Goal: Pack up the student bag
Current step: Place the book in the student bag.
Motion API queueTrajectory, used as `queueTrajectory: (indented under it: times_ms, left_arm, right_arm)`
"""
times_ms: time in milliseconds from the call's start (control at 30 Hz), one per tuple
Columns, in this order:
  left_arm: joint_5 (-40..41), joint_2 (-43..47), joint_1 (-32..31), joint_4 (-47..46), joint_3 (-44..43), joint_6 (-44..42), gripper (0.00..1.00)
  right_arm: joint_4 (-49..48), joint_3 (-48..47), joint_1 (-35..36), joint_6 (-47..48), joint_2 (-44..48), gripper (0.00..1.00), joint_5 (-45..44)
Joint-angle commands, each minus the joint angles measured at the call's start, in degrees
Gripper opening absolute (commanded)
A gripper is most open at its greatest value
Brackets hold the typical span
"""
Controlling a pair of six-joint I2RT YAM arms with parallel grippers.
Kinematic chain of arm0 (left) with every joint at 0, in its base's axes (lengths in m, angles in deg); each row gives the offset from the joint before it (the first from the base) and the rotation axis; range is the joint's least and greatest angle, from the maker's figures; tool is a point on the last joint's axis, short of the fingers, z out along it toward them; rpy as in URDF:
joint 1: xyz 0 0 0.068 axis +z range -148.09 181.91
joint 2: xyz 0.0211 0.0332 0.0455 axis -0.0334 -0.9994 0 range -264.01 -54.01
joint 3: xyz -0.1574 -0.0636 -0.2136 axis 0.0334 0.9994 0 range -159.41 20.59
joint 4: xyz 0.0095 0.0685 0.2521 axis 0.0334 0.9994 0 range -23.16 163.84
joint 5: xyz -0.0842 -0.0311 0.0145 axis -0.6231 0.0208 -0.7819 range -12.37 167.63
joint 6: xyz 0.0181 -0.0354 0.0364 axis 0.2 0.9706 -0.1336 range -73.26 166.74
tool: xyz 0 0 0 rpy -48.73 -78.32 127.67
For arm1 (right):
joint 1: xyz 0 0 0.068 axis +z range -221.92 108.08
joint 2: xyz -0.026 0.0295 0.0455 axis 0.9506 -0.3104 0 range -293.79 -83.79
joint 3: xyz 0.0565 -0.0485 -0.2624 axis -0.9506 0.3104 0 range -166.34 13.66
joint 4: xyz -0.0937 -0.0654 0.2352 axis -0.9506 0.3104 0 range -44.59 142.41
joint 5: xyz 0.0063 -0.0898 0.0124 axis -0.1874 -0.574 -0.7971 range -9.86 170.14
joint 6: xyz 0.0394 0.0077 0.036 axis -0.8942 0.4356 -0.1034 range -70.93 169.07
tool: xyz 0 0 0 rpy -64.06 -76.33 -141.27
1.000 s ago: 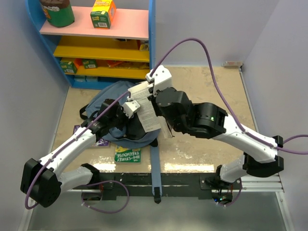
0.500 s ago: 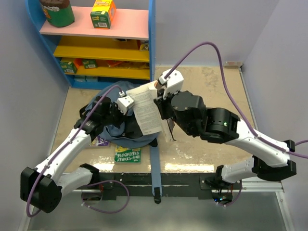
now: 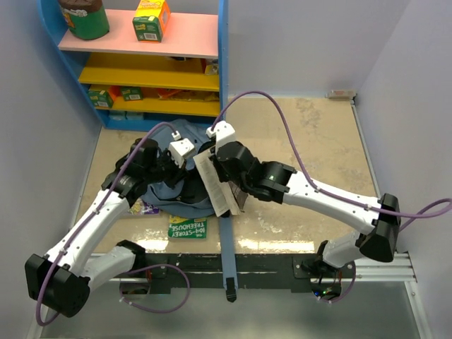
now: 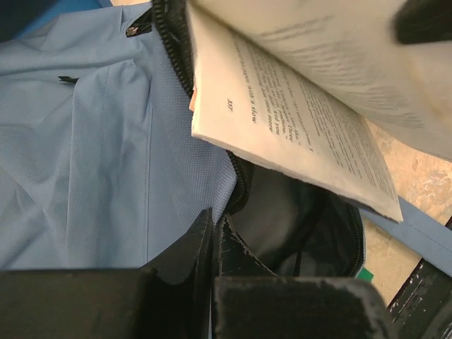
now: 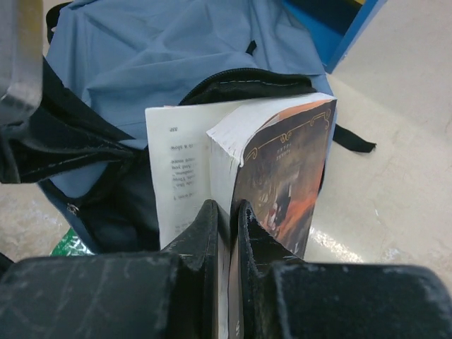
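Observation:
The student bag (image 3: 168, 192), slate-blue fabric, lies on the table between both arms with its zipped mouth open. In the left wrist view my left gripper (image 4: 214, 227) is shut on the rim of the student bag (image 4: 92, 141) beside the dark opening (image 4: 296, 226), holding it up. My right gripper (image 5: 227, 212) is shut on a paperback book (image 5: 282, 169) with a dark orange cover, some pages fanned loose. The book (image 3: 214, 185) hangs edge-down just over the bag's opening (image 5: 247, 81). My left gripper (image 3: 182, 164) and right gripper (image 3: 224, 173) are close together.
A blue shelf unit (image 3: 141, 42) with pink and yellow shelves stands at the back left, holding a green can (image 3: 83, 18) and boxes. A green book (image 3: 188, 227) and a purple item (image 3: 145, 207) lie by the bag. A bag strap (image 3: 227, 254) trails toward the near edge.
My right arm has swung the book left and down, from above the bag's right side to over its opening. The left gripper has kept its hold on the bag rim, shifting slightly.

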Motion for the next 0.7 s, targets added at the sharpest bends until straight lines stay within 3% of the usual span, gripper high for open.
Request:
queueTrajectory:
  times_ms: [0, 400, 633, 667]
  left_arm:
    - [-0.74, 2.12, 0.29, -0.59, -1.68, -0.45, 0.0]
    - [-0.92, 1.33, 0.29, 0.99, -3.44, -1.16, 0.0]
    - [-3.2, 0.71, 0.29, 3.89, -4.49, -4.14, 0.0]
    - [-3.38, 0.71, 0.29, 4.07, -4.32, -4.32, 0.0]
  right_arm:
    - [-13.13, -0.26, 0.02, 1.7, -1.42, 0.0, 2.86]
    - [-23.51, 8.62, 0.02, 3.02, -9.69, 0.0, 11.39]
    - [-30.11, 7.05, -0.07, 7.67, -16.45, 0.0, 13.32]
    - [-30.2, 5.57, -0.07, 8.38, -18.55, 0.04, 13.94]
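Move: The right hand already holds the Tale of Two Cities book, pages splayed, above the student bag. The bag's open mouth lies about 5 cm to its left, 5 cm back and 15 cm below. The green book lies some 10 cm left and 23 cm back, 26 cm down; the grey strap about 3 cm right and 25 cm back, equally low. From the left hand, already pinching the bag's rim, the mouth is roughly 5 cm right, 4 cm back and 9 cm down. Down and to its left goes the right hand, leftward at first, then sinking about 10 cm as it carries the book into the bag's mouth; it ends with a small push forward and left, the wrist barely turning and the fingers keeping their pinch. The left hand keeps hold of the rim, giving about a centimetre to the left. ##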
